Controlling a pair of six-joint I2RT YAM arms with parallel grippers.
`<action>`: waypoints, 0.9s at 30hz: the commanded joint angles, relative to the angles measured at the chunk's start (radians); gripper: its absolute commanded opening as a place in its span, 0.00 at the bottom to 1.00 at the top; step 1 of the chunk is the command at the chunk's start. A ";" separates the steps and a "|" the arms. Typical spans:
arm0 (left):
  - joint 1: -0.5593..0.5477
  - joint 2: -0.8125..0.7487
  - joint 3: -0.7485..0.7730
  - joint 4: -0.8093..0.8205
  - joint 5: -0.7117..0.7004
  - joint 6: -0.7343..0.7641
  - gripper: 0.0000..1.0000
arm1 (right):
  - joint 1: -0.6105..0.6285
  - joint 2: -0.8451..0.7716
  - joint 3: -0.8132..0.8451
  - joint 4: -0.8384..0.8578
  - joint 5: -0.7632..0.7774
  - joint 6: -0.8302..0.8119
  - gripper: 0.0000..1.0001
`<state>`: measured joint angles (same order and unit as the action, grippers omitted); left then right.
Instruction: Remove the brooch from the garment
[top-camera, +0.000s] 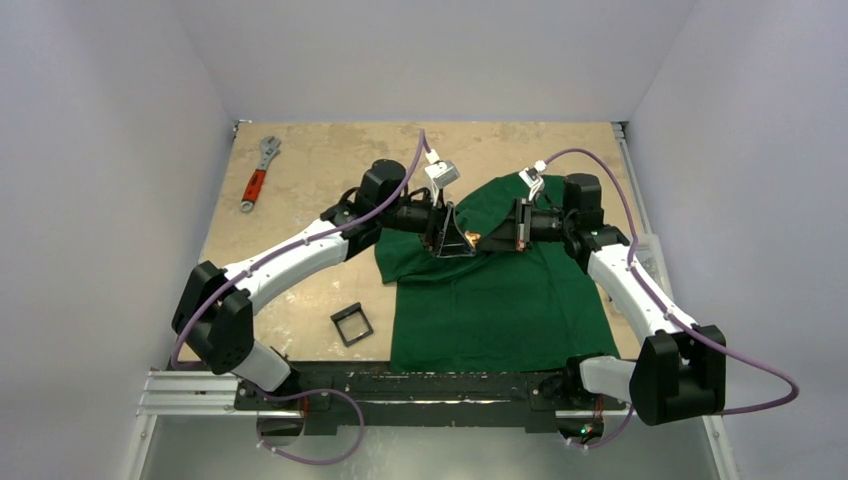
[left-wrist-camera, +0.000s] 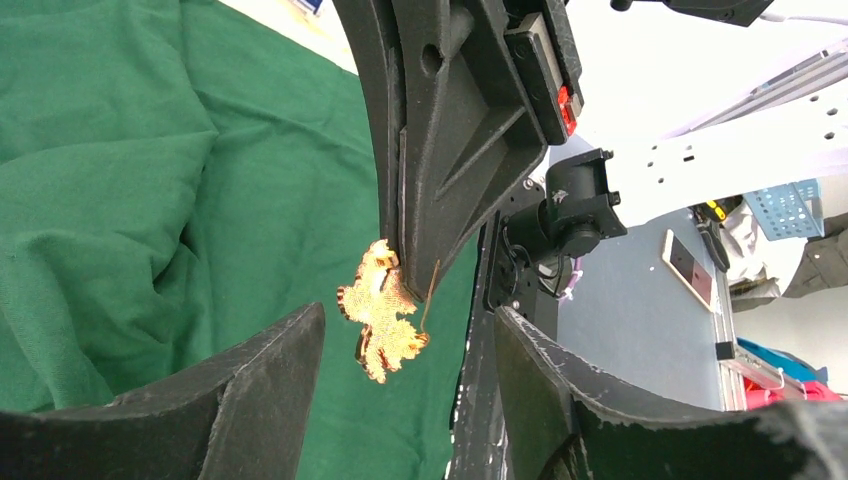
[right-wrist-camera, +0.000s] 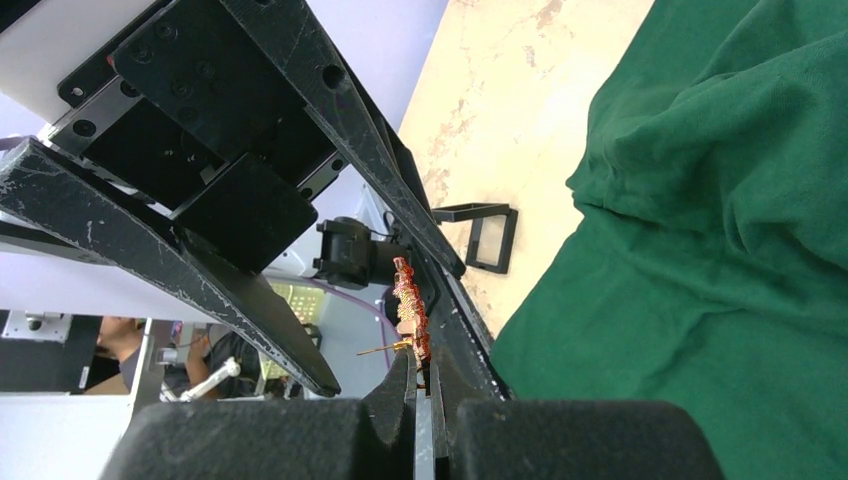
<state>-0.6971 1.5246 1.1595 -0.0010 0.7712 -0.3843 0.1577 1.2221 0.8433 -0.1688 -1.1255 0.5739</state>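
Note:
The brooch (left-wrist-camera: 385, 322), a small orange-gold jagged leaf with a thin pin sticking out, hangs in the air with the tips of my right gripper (right-wrist-camera: 422, 365) shut on its edge. It shows edge-on as the brooch (right-wrist-camera: 412, 305) in the right wrist view and as a speck, the brooch (top-camera: 474, 238), from above. My left gripper (left-wrist-camera: 408, 330) faces it, jaws open on either side without touching it. The dark green garment (top-camera: 500, 300) lies partly rumpled on the table below both grippers, and its cloth (left-wrist-camera: 150, 200) is apart from the ornament.
A red-handled wrench (top-camera: 257, 176) lies at the table's far left. A small black square frame (top-camera: 352, 324) sits on the table just left of the garment's lower edge. Both arms meet over the shirt's upper part.

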 joint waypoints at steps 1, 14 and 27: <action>-0.010 0.011 0.052 0.049 -0.015 -0.018 0.59 | 0.012 -0.008 0.050 0.002 -0.026 -0.030 0.00; -0.010 0.030 0.065 0.032 -0.010 -0.020 0.40 | 0.022 -0.022 0.058 0.002 -0.036 -0.052 0.00; -0.009 0.030 0.049 0.022 -0.004 -0.015 0.27 | 0.023 -0.036 0.066 -0.010 -0.051 -0.102 0.00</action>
<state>-0.7029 1.5570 1.1786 0.0093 0.7605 -0.4084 0.1757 1.2217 0.8543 -0.1730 -1.1397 0.5148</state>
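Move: The right hand already grips the brooch at its fingertips, some 3 cm to that hand's left, about 1 cm ahead and 1 cm below. From the left hand, the brooch lies about 2 cm right, level ahead and 1 cm lower, between the open fingertips. From the left hand, the green garment's middle is roughly 7 cm back, 9 cm right and 18 cm below, and the small black frame 17 cm back, 23 cm left and 20 cm below. Left hand eases about 0.5 cm rightward and forward, fingers half closing around the brooch the right hand keeps pinched. ##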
